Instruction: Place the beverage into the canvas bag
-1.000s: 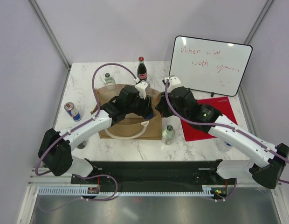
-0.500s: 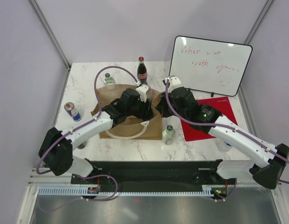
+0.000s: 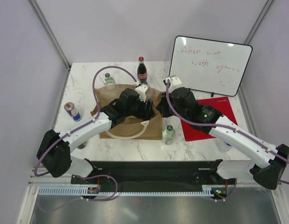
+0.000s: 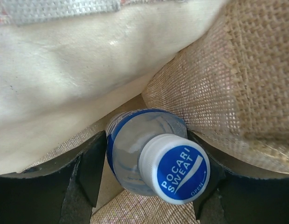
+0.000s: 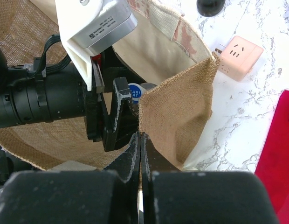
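The beverage (image 4: pixel 147 156), a clear bottle with a blue-and-white Pocari Sweat cap (image 4: pixel 179 175), stands inside the canvas bag (image 3: pixel 130 128). In the left wrist view the burlap wall (image 4: pixel 237 84) and the cream lining surround it. My left gripper (image 4: pixel 145 156) reaches into the bag's mouth, open, its black fingers (image 4: pixel 88 168) either side of the bottle with a gap showing on the left. My right gripper (image 5: pixel 141 137) is shut on the bag's rim (image 5: pixel 177 116) at the right corner, holding the mouth open. The cap (image 5: pixel 135 92) peeks out beside the left gripper (image 5: pixel 119 109).
A cola bottle (image 3: pixel 142 70) and a clear bottle (image 3: pixel 108 79) stand behind the bag, a Red Bull can (image 3: pixel 72 111) to its left, a green-capped bottle (image 3: pixel 168 134) at its front right. A whiteboard (image 3: pixel 210 65), red mat (image 3: pixel 214 116) and pink plug adapter (image 5: pixel 238 54) lie right.
The left gripper's jaws have widened and come off the bottle inside the bag. The right gripper still pinches the bag's rim.
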Controlling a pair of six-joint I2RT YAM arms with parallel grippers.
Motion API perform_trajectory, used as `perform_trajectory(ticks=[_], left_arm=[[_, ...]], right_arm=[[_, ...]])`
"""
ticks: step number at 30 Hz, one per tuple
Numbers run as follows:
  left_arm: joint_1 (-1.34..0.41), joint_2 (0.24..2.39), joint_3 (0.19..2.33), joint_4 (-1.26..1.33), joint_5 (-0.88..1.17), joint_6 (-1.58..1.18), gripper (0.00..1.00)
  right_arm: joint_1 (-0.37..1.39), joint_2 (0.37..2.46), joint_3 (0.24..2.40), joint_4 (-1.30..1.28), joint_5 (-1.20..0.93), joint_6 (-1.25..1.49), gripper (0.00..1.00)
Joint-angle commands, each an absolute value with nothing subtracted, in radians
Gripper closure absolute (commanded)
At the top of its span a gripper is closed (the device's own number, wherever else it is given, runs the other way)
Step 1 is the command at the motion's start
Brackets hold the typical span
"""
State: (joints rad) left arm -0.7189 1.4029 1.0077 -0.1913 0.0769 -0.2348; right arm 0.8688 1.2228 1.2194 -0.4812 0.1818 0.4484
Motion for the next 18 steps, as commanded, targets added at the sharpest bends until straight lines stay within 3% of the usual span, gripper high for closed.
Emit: perform_trajectory(ticks=[1, 18], left_arm=[[-0.729, 1.332, 1.058, -0.109, 0.089, -0.259, 0.28], [-0.729, 1.235, 1.226, -0.302, 0.003, -0.252, 0.27]], right_arm=[[0.874, 1.203, 1.209, -0.466, 0.193, 0.451, 1.00], [0.874, 1.183, 1.207, -0.485, 0.187, 0.453, 1.00]])
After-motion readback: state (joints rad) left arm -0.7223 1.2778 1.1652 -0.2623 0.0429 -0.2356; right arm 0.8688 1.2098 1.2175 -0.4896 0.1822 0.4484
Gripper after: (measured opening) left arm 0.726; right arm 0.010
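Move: Down inside the canvas bag, the left hand has the Pocari bottle between its already opened fingers, the bottle's middle about 5 cm below and 1 cm to the right. The bag's right edge is some 6 cm right of this hand, 1 cm ahead and 10 cm higher, pinched by the right hand. The Coke bottle is about 18 cm ahead and 3 cm left. From the right hand, the Pocari bottle is roughly 5 cm left, 1 cm back and 16 cm below. Rising almost straight up, slowly at first and then quickly, the left hand backs off the Pocari bottle by about 10 cm towards the bag's mouth, fingers staying open and their tips tilting up some 10 degrees. The right hand stays put, shut, still holding the bag's right edge. ##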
